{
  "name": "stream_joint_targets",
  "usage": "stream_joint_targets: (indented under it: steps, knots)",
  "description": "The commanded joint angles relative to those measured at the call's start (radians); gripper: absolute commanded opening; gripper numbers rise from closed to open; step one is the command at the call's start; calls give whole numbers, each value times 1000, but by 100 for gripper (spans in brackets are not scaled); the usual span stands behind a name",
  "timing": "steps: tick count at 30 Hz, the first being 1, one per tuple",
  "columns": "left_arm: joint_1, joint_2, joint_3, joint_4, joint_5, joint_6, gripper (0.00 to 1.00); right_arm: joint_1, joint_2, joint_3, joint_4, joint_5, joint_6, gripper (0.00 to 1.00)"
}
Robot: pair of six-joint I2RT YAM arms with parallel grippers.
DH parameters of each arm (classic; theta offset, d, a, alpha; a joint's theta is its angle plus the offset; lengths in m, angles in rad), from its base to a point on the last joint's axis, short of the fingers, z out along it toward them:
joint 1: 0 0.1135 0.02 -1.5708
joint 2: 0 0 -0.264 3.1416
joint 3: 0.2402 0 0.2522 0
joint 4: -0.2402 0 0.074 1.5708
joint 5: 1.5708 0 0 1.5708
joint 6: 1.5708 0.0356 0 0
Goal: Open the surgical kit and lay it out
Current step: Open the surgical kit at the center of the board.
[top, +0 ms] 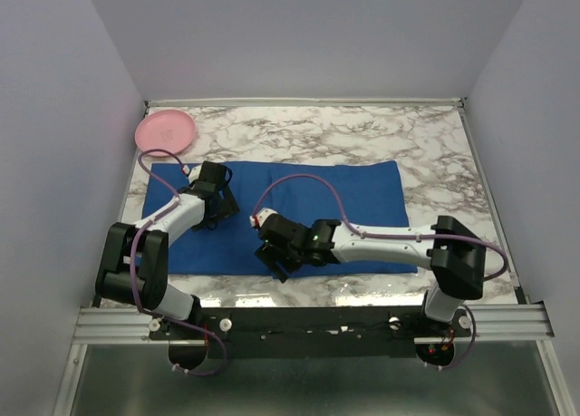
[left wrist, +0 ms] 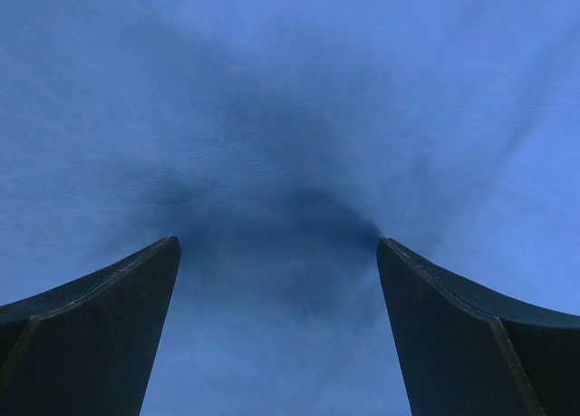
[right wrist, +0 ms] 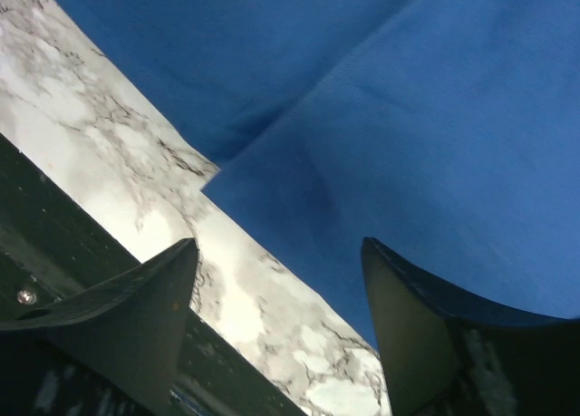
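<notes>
The surgical kit shows as a large royal-blue cloth wrap (top: 362, 198) lying flat across the marble table (top: 362, 135). My left gripper (top: 224, 209) hovers low over the wrap's left part. In the left wrist view it (left wrist: 278, 244) is open, with only blue cloth (left wrist: 290, 90) and its own shadow between the fingers. My right gripper (top: 275, 260) sits at the wrap's near edge, left of centre. In the right wrist view it (right wrist: 279, 244) stands open astride that edge, with blue cloth (right wrist: 435, 117) by the right finger and bare marble (right wrist: 236, 298) by the left. A folded layer of cloth ends in a corner (right wrist: 213, 182) just ahead.
A pink plate (top: 165, 130) rests at the table's back left corner, just beyond the wrap. A dark metal rail (top: 317, 321) runs along the near edge under the arm bases and shows close to the right gripper's left finger (right wrist: 136, 298). Grey walls close in three sides.
</notes>
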Motion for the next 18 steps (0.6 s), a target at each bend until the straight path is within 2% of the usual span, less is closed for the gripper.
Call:
stream_joint_targets:
  steps: [1,5,12,16,18]
  knots:
    - [21,68,-28,22,16,-58,99,68,128,91,29,76,-14,76]
    - [21,73,-51,25,3,-70,99,97,188,104,30,82,-4,67]
    - [24,85,-56,10,-13,-79,95,119,275,131,17,91,-19,58]
    - [25,73,-59,-6,-38,-81,96,131,306,146,-9,131,-22,48]
    - [25,75,-57,-7,-38,-81,97,134,315,148,-26,168,-20,39]
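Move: The near corner of the kit's folded-over right flap lies about 2 cm back, 3 cm to the left of and 6 cm below the right hand. The flap's free edge runs forward from there, its far corner some 28 cm beyond the near one; the board's near edge is 6 cm behind that near corner. The left hand has the opened left flap about 2 cm right beneath it, and the near corner 14 cm back and 12 cm to its right. Lower the right gripper some 6 cm, easing left and slightly back at first, onto the near corner of the folded-over flap, rolling its left side down about 10 degrees and narrowing the fingers to half open around the hem. With the left, sink the last 1.5 cm and keep the open tips pressed on the opened flap. ##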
